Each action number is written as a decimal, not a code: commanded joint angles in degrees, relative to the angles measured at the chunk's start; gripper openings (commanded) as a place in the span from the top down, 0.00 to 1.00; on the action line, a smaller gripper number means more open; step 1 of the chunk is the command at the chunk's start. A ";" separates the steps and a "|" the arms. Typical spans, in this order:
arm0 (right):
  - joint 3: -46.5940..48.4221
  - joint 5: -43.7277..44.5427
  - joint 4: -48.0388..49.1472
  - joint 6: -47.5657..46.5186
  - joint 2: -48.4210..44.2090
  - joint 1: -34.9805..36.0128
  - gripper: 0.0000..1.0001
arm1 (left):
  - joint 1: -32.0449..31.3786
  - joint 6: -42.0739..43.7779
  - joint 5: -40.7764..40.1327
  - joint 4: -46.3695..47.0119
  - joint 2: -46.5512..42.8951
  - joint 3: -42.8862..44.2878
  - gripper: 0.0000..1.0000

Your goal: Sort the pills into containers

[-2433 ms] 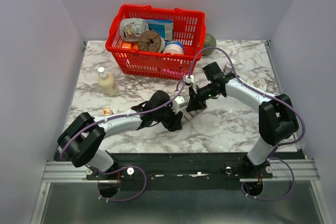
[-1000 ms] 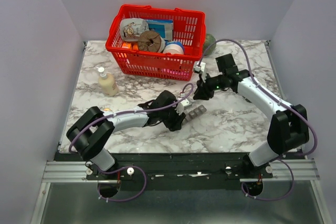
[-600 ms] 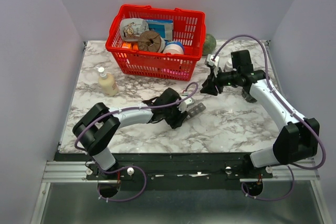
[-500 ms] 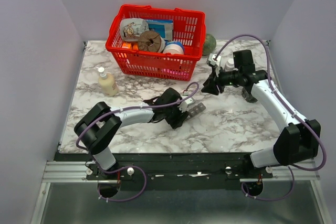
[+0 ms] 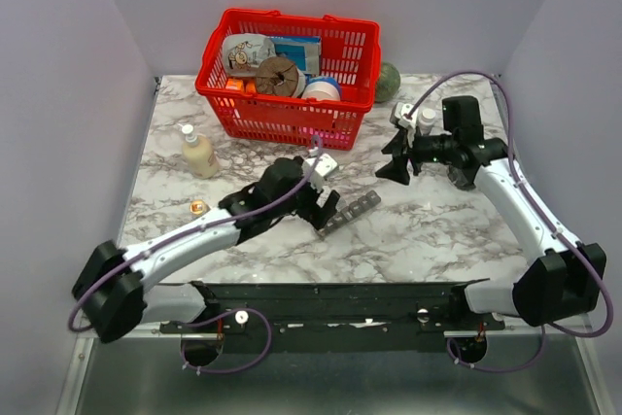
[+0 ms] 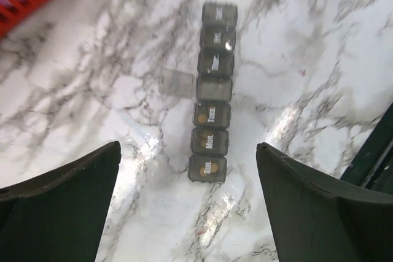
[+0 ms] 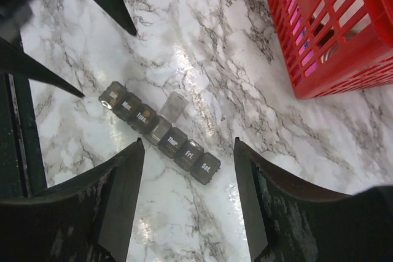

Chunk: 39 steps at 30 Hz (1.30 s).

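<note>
The containers (image 5: 352, 211) are a dark grey strip of day-labelled compartments lying flat on the marble. In the left wrist view the containers (image 6: 212, 90) run away from me, with the fourth lid (image 6: 176, 83) flipped open to the side. Brownish pills (image 6: 202, 170) show through the Sun., Mon. and Tues. lids. My left gripper (image 5: 326, 209) (image 6: 188, 151) hangs wide open well above the strip's near end, holding nothing. My right gripper (image 5: 394, 164) (image 7: 188, 142) is raised to the right of the containers (image 7: 159, 130), open and empty.
A red mesh basket (image 5: 287, 75) full of groceries stands at the back. A cream bottle (image 5: 198, 153) and a small orange item (image 5: 197, 207) sit at the left. A green round object (image 5: 389, 80) and a white bottle (image 5: 425, 121) are near the right arm.
The left gripper opened wide and drew back from the strip. The right arm swung away to the right and back, its jaws opening wider.
</note>
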 commanded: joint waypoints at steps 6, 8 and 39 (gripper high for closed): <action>-8.01 -7.09 9.50 0.61 -7.21 -0.34 0.00 | 7.29 -22.26 -16.40 -7.85 -30.04 -7.60 0.01; -6.79 -8.86 8.46 1.22 -5.72 -0.34 0.00 | 11.42 -30.08 -18.17 -17.06 -35.14 -6.47 0.01; -5.81 -10.36 5.99 1.14 -3.69 -0.25 0.00 | 45.46 -37.67 -24.24 -31.69 -16.71 -6.55 0.27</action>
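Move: The open pill bottle stands some 32 cm to the left hand's left, 3 cm ahead and roughly 8 cm lower; the soap bottle is about 14 cm farther out beyond the pill bottle. The pill organizer's middle lies about 5 cm ahead and 5 cm right of the left hand, 11 cm down, with the loose clear cell just beyond it. From the right hand, the pill bottle is about 41 cm left, 6 cm back and 16 cm below. Towards the pill bottle, the left hand swings about 32 cm left in an arc, first rising some 10 cm off the pill organizer, then sinking 13 cm to just above the bottle. Its wrist turns counter-clockwise by about 90 degrees and tips farther down, and the wide-open fingers narrow by a quarter around the bottle's line. The right hand draws back slightly and opens fully, then waits. ##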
